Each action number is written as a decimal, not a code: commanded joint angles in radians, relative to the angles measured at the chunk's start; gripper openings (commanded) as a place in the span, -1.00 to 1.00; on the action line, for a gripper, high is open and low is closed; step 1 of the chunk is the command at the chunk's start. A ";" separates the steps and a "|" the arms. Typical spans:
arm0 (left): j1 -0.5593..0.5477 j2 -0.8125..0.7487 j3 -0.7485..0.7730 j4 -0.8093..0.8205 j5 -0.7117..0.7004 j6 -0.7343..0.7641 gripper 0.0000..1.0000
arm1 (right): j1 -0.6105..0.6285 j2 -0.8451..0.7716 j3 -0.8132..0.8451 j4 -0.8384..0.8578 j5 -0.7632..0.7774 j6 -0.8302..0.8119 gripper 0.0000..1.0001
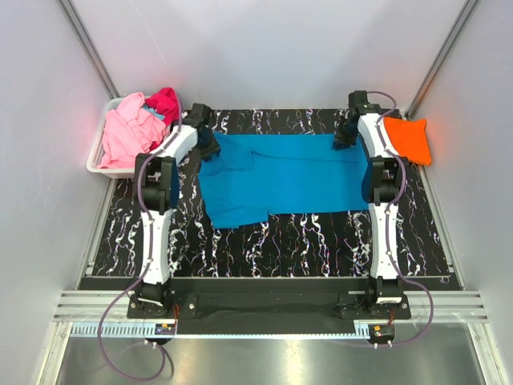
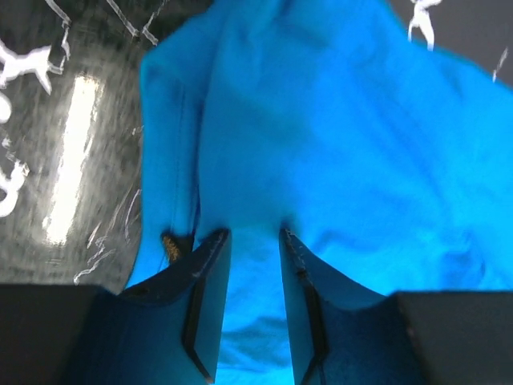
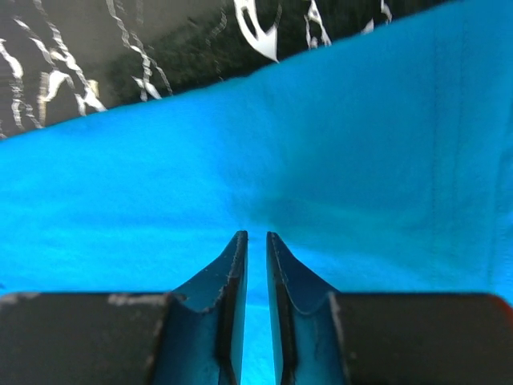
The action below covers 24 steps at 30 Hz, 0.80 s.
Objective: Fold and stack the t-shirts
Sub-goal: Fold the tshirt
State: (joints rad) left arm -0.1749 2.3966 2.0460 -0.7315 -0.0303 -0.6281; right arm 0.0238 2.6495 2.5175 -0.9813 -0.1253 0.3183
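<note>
A turquoise t-shirt [image 1: 280, 180] lies spread across the marbled table [image 1: 304, 241], with one part hanging toward the near left. My left gripper [image 1: 210, 148] is low at its far left corner. In the left wrist view that gripper [image 2: 255, 233] has its jaws a little apart, and the blue cloth [image 2: 337, 144] runs between and beyond the tips. My right gripper [image 1: 345, 138] is at the far right corner. In the right wrist view it [image 3: 256, 234] is just opening over the blue cloth [image 3: 240, 176]. A folded orange t-shirt [image 1: 407, 138] lies at the far right.
A white slatted basket [image 1: 98, 160] stands at the far left with a light pink t-shirt [image 1: 128, 132] and a magenta t-shirt [image 1: 164, 102] heaped in it. White walls close in the back and sides. A metal rail [image 1: 264, 309] runs along the near edge.
</note>
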 commanded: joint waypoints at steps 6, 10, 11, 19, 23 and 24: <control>0.006 -0.506 -0.479 0.507 -0.013 0.062 -0.32 | -0.007 -0.184 0.000 0.024 0.052 -0.065 -0.06; 0.005 -0.634 -0.550 0.404 -0.030 0.041 -0.35 | -0.007 -0.290 -0.089 0.032 0.095 -0.044 0.12; 0.005 -0.654 -0.578 0.371 -0.033 0.018 -0.35 | -0.008 -0.337 -0.115 0.032 0.092 -0.032 0.12; -0.067 -0.945 -0.976 0.257 -0.054 -0.126 -0.27 | -0.005 -0.773 -0.828 0.249 -0.017 0.050 0.16; -0.129 -1.079 -1.200 0.326 -0.040 -0.194 -0.24 | 0.022 -1.006 -1.114 0.355 -0.076 0.100 0.18; -0.135 -1.097 -1.240 0.387 -0.025 -0.206 -0.24 | 0.034 -1.032 -1.187 0.363 -0.076 0.100 0.18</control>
State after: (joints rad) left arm -0.2909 1.3876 0.8959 -0.4377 -0.0631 -0.7605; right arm 0.0257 1.7199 1.4609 -0.7330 -0.1448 0.3744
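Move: Back towards the base, about 30 cm from the left hand and 6 cm to its right, lies the blue t-shirt's near left corner; the folded-in sleeve is some 12 cm right and 3 cm back, the laundry basket about 38 cm left and 5 cm ahead. From the right hand the shirt's near right corner is roughly 29 cm back and 9 cm right, the orange shirt 28 cm right and 2 cm ahead. The cloth lies just under both fingertips. Lifting off the far part of the blue t-shirt, both hands arc back over it towards its near corners. The left climbs some 17 cm, its fingers tilting outward, then sinks again, ending about 22 cm back with its gap unchanged; the right opens its fingers well apart as it rises about 12 cm, then draws back some 16 cm, staying high. ##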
